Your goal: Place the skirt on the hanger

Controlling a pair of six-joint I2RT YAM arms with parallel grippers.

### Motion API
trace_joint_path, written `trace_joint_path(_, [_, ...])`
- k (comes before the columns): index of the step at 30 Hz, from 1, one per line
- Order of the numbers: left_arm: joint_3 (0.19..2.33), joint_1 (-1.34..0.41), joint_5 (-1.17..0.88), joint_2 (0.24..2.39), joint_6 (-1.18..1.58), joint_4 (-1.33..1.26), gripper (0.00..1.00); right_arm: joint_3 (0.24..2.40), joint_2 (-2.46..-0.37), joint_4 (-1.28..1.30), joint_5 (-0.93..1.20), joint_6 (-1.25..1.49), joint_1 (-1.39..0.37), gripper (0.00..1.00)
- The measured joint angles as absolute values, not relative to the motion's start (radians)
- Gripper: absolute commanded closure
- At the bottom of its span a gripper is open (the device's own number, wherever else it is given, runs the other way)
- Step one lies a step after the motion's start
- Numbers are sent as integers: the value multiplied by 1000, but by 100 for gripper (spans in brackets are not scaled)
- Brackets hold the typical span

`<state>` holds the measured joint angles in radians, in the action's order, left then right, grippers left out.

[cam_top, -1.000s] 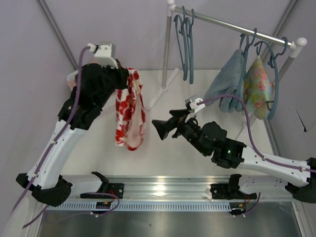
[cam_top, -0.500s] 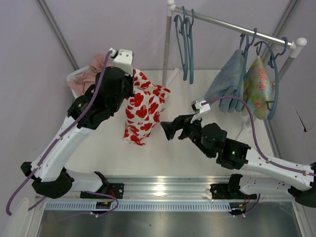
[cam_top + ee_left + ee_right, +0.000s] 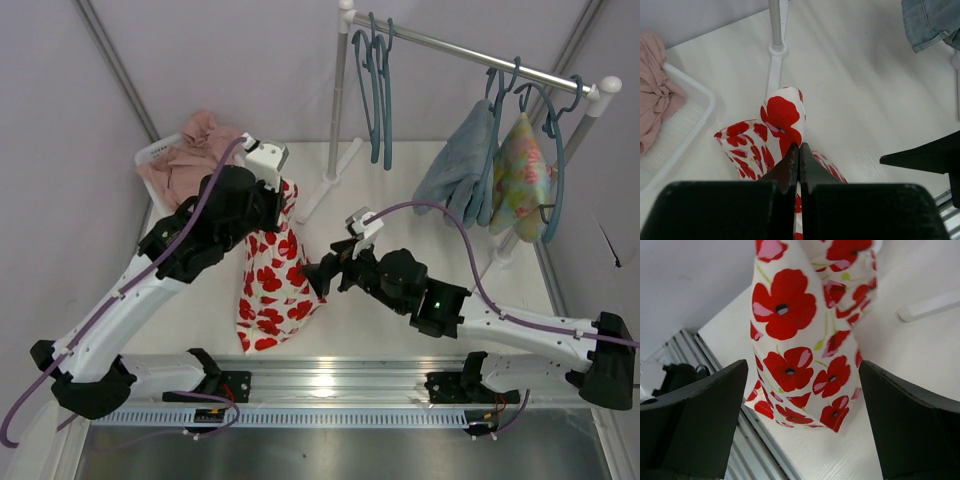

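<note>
The skirt (image 3: 272, 285), white with red flowers, hangs from my left gripper (image 3: 284, 196), which is shut on its top edge. In the left wrist view the black fingers (image 3: 790, 165) pinch the fabric (image 3: 782, 112) between them. My right gripper (image 3: 314, 277) is open just right of the skirt, pointing at it. In the right wrist view the skirt (image 3: 795, 315) fills the space ahead of the wide-apart fingers (image 3: 715, 400), with its hem low near the table's front rail. Two empty teal hangers (image 3: 378, 85) hang at the left end of the rack.
A clothes rack (image 3: 470, 55) stands at the back right, with a denim garment (image 3: 460, 165) and a pale green floral garment (image 3: 520, 175) on teal hangers. Its post foot (image 3: 328, 182) lies behind the skirt. A white basket (image 3: 150, 152) holding pink cloth (image 3: 190, 145) sits at the back left.
The left arm swung the skirt forward and lower, toward the table's near edge. The right gripper shifted only a little and is still moving close beside the skirt, open.
</note>
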<state>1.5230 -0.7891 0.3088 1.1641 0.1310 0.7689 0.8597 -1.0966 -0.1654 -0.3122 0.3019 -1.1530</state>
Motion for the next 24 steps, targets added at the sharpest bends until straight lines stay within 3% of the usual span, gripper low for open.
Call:
trace_joint_path(13, [1369, -789, 253, 953, 81, 677, 100, 834, -1203, -332, -145, 111, -1112, 1])
trace_joint_path(24, [1369, -789, 231, 944, 70, 659, 100, 778, -1249, -396, 58, 49, -1045, 1])
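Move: The right hand, open, has the hanging skirt ahead-left of it: its middle lies about 7 cm to the left, 3 cm farther out and 7 cm lower. From the left hand, which holds the skirt by its top edge, that middle is about 14 cm below and 4 cm back. The basket of pink cloth stands roughly 28 cm ahead, 24 cm left and 33 cm below the left hand, the rack's near foot about 26 cm ahead, 9 cm right and 35 cm below. Down and to the left, some 5 cm lower in all, the right hand closes in on the hanging skirt with fingers wide open, swinging them about 15 degrees counter-clockwise and rolling as it goes. The left hand, still pinching the top edge, draws back about 3.5 cm, slightly left and up, tips its fingers up and then nearly stops. Right-finger contact can't be made out. ##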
